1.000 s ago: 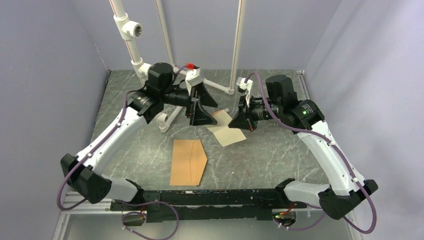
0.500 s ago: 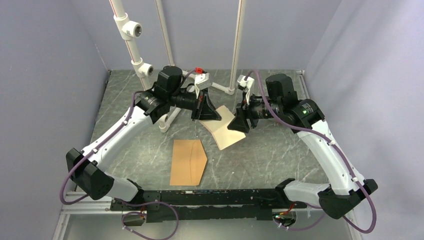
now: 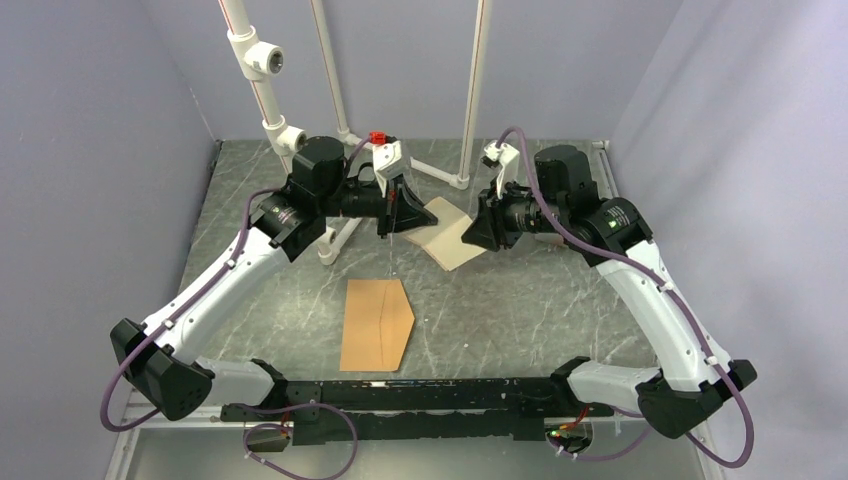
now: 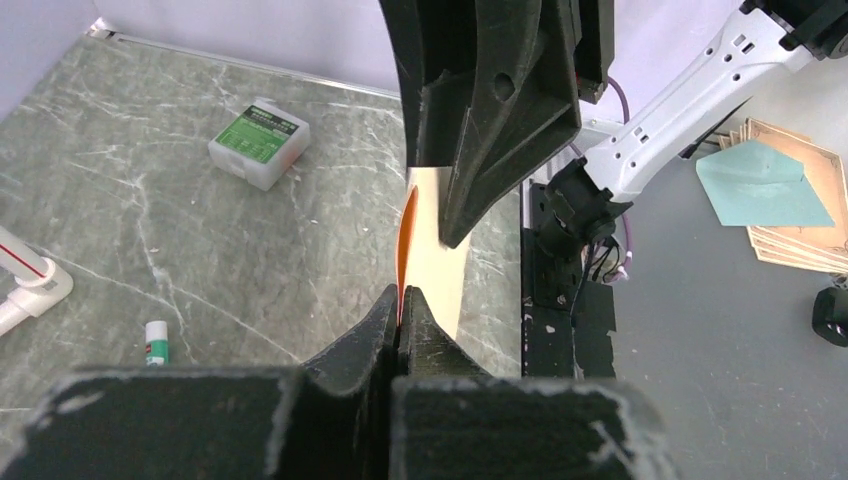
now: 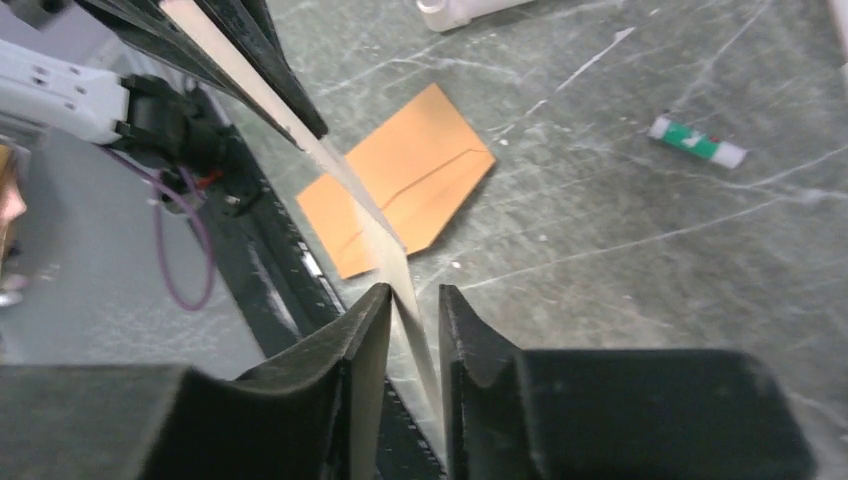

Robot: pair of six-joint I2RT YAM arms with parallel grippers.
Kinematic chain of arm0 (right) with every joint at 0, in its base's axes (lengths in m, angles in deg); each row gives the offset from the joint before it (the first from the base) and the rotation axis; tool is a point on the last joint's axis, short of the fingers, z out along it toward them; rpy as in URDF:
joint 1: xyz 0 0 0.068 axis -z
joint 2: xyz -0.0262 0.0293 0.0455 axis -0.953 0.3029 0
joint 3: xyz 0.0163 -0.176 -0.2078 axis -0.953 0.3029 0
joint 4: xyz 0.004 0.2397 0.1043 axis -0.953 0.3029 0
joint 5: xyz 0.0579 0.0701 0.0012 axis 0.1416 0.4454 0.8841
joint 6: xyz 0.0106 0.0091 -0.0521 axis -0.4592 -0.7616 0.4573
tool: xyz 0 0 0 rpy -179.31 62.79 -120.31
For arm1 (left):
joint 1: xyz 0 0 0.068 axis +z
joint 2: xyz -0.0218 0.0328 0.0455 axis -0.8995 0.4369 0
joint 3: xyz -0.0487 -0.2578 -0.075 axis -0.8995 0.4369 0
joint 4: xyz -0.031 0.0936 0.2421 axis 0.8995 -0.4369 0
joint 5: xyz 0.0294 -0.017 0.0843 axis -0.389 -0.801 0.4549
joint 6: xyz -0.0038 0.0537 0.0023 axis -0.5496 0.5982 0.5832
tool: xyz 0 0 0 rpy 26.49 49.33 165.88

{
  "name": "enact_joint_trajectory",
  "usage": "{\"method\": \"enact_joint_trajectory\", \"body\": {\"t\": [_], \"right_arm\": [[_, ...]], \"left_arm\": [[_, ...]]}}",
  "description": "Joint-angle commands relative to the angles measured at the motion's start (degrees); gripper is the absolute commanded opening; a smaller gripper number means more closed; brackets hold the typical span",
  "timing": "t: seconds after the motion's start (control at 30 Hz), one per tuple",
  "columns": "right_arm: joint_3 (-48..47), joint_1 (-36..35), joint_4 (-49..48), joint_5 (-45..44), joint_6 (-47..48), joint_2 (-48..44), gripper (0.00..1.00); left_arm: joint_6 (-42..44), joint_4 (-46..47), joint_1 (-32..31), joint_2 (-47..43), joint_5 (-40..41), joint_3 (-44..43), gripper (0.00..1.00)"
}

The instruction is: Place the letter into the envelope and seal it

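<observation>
The pale peach letter (image 3: 447, 238) hangs above the table between the two grippers at the back middle. My left gripper (image 3: 403, 222) is shut on its left edge; the left wrist view shows the sheet (image 4: 440, 250) edge-on, pinched at the tips of my left gripper (image 4: 400, 298). My right gripper (image 3: 472, 234) sits at the opposite edge. In the right wrist view its jaws (image 5: 412, 305) stand apart, with the letter (image 5: 385, 240) passing loosely between them. The kraft-brown envelope (image 3: 375, 325) lies flat near the front, flap pointing right, and shows as well under the sheet in the right wrist view (image 5: 420, 180).
A white PVC pipe frame (image 3: 272, 120) stands at the back left and centre. A small white box with a green label (image 4: 258, 142) and a green-and-white glue stick (image 5: 697, 142) lie on the marbled table (image 3: 530, 300). The black base rail (image 3: 420, 395) runs along the near edge.
My left gripper has closed on the letter's left edge. My right gripper, shut on the sheet a second ago, now has its jaws apart. The letter has risen and shifted slightly back.
</observation>
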Motion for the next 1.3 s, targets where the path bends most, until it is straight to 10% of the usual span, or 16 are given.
{"method": "enact_joint_trajectory", "body": {"t": [0.0,0.07,0.23,0.37,0.73,1.27], "right_arm": [[-0.95,-0.06,-5.7,3.88,-5.65,-0.14,0.18],[-0.16,-0.06,-8.98,3.46,-8.03,-1.13,0.1],[1.74,-0.01,-13.76,-2.3,-10.6,-2.77,0.0],[3.34,0.11,-17.27,-7.25,-9.28,-4.29,0.0],[21.72,0.29,-35.1,-20.66,0.03,-18.57,0.0],[18.91,0.29,-23.48,8.1,20.12,-19.5,0.0]], "left_arm": [[0.63,2.99,-0.28,-0.51,1.36,-0.55,0.03],[0.26,3.01,-0.24,-0.6,2.47,-0.49,0.03],[0.75,-2.06,-0.29,-0.17,-1.2,-3.88,0.77],[-1.08,-0.91,-0.28,-0.98,-3.74,-4.1,0.91],[-8.69,13.59,-0.44,-5.96,4.41,1.38,0.93],[-7.94,12.39,-1.87,0.21,2.55,-0.54,0.85]]}}
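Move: Between the two grippers hangs the folded letter, pinched by the left hand, its middle about 2 cm back, 2 cm right and 2 cm below that hand. From the right hand, whose half-open jaws straddle it, the middle lies some 4 cm left and 1 cm ahead. The envelope lies 10 cm back, 16 cm left and roughly 25 cm below the right hand; the glue stick is 12 cm ahead, 3 cm left and equally far below. Closing on the letter's edge, the right fingers take hold before the left ones let go and open wide. The right hand rises and reaches out about 3 cm, swings some 5 cm right, then returns back and partly left, rolling its far side up roughly 35 degrees. The open left hand climbs over 5 cm, then dips about 2 cm, jaws spread around the letter's free end. ##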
